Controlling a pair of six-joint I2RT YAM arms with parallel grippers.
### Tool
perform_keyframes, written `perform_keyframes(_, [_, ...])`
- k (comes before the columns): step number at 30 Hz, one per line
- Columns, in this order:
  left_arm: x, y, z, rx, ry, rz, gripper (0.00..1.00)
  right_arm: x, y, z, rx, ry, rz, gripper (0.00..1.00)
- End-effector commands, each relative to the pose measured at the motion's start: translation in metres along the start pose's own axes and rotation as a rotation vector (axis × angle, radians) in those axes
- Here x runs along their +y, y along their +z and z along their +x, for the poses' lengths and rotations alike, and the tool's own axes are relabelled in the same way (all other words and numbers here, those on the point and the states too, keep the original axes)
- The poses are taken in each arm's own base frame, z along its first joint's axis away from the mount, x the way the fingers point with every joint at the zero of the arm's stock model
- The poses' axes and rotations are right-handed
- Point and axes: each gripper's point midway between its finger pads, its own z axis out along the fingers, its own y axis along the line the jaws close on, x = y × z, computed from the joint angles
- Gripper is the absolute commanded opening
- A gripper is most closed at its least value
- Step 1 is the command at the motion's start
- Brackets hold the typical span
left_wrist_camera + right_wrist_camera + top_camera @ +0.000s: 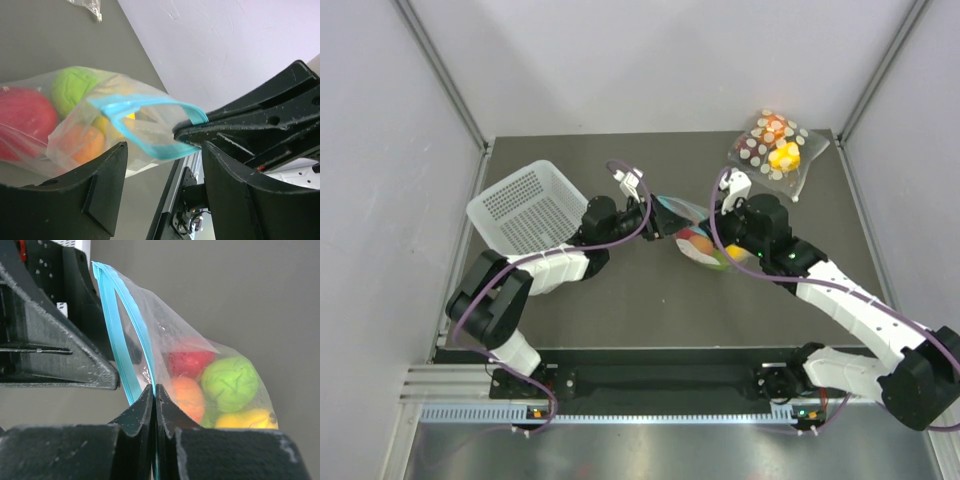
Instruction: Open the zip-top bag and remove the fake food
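Observation:
The zip-top bag [165, 335] hangs off the dark table with its teal zip strip [150, 107] parted into an open loop. Inside lies the fake food: a red fruit [189, 362], a green one [230, 382], an orange one [187, 396] and a yellow one [245, 419]. My right gripper [154, 390] is shut on one side of the zip strip. My left gripper [164, 156] stands open at the bag's mouth, its fingers on either side just under the strip and holding nothing. In the top view both grippers meet at the bag [682, 212] mid-table.
A white perforated basket [525, 205] sits tilted at the left beside the left arm. A polka-dot clear bag [775, 145] with yellow and orange pieces lies at the far right corner. Grey walls enclose the table on three sides.

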Motion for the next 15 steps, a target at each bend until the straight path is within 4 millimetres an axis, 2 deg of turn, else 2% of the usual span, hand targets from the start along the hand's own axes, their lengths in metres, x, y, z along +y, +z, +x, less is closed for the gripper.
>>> perform_keyframes(1, [-0.027,0.006,-0.024,-0.077,0.062,0.068,0.66,0.014,-0.004,-0.019,-0.074,-0.032,-0.044,0.0])
perform_keyframes(5, [-0.006,0.013,-0.023,-0.065,0.063,-0.068,0.64,0.018,-0.005,-0.02,-0.087,-0.038,-0.053,0.0])
perform_keyframes(7, [0.0,0.013,-0.022,-0.052,0.074,-0.115,0.58,0.019,-0.005,-0.021,-0.093,-0.043,-0.053,0.0])
perform_keyframes(9, [0.003,0.014,-0.024,-0.054,0.083,-0.149,0.47,0.019,-0.006,-0.021,-0.096,-0.042,-0.052,0.0])
perform_keyframes(10, [0.008,0.013,-0.021,-0.04,0.091,-0.173,0.34,0.019,-0.006,-0.022,-0.1,-0.043,-0.049,0.0])
perform_keyframes(12, [0.01,0.012,-0.02,-0.035,0.1,-0.195,0.2,0.019,-0.007,-0.023,-0.105,-0.043,-0.045,0.0])
perform_keyframes(13, [0.013,0.011,-0.017,-0.021,0.109,-0.209,0.1,0.016,-0.007,-0.024,-0.11,-0.041,-0.026,0.0])
perform_keyframes(15, [0.011,0.008,-0.016,-0.013,0.133,-0.212,0.03,0.011,-0.007,-0.026,-0.115,-0.028,0.007,0.0])
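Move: The left hand, fingers wide open, has the near stretch of the bag's blue zip rim about 2 cm ahead, 1 cm to its right and 1 cm below. Inside the bag, some 8 cm below that hand, the red fruit lies 3 cm ahead and 2 cm right, the orange fruit 1 cm ahead and 5 cm right, the yellow fruit level with it and 12 cm right. From the right hand, already pinching the rim, that stretch lies some 3 cm ahead and 4 cm left. Forward about 2 cm and then down about 2 cm, the left hand moves onto the bag's rim, its rightward-pointing fingers dipping some 10 degrees. They close almost fully over the later part of the move and pinch one layer of the blue zip strip, while the right hand, nearly still, keeps its own pinch on the mouth. ##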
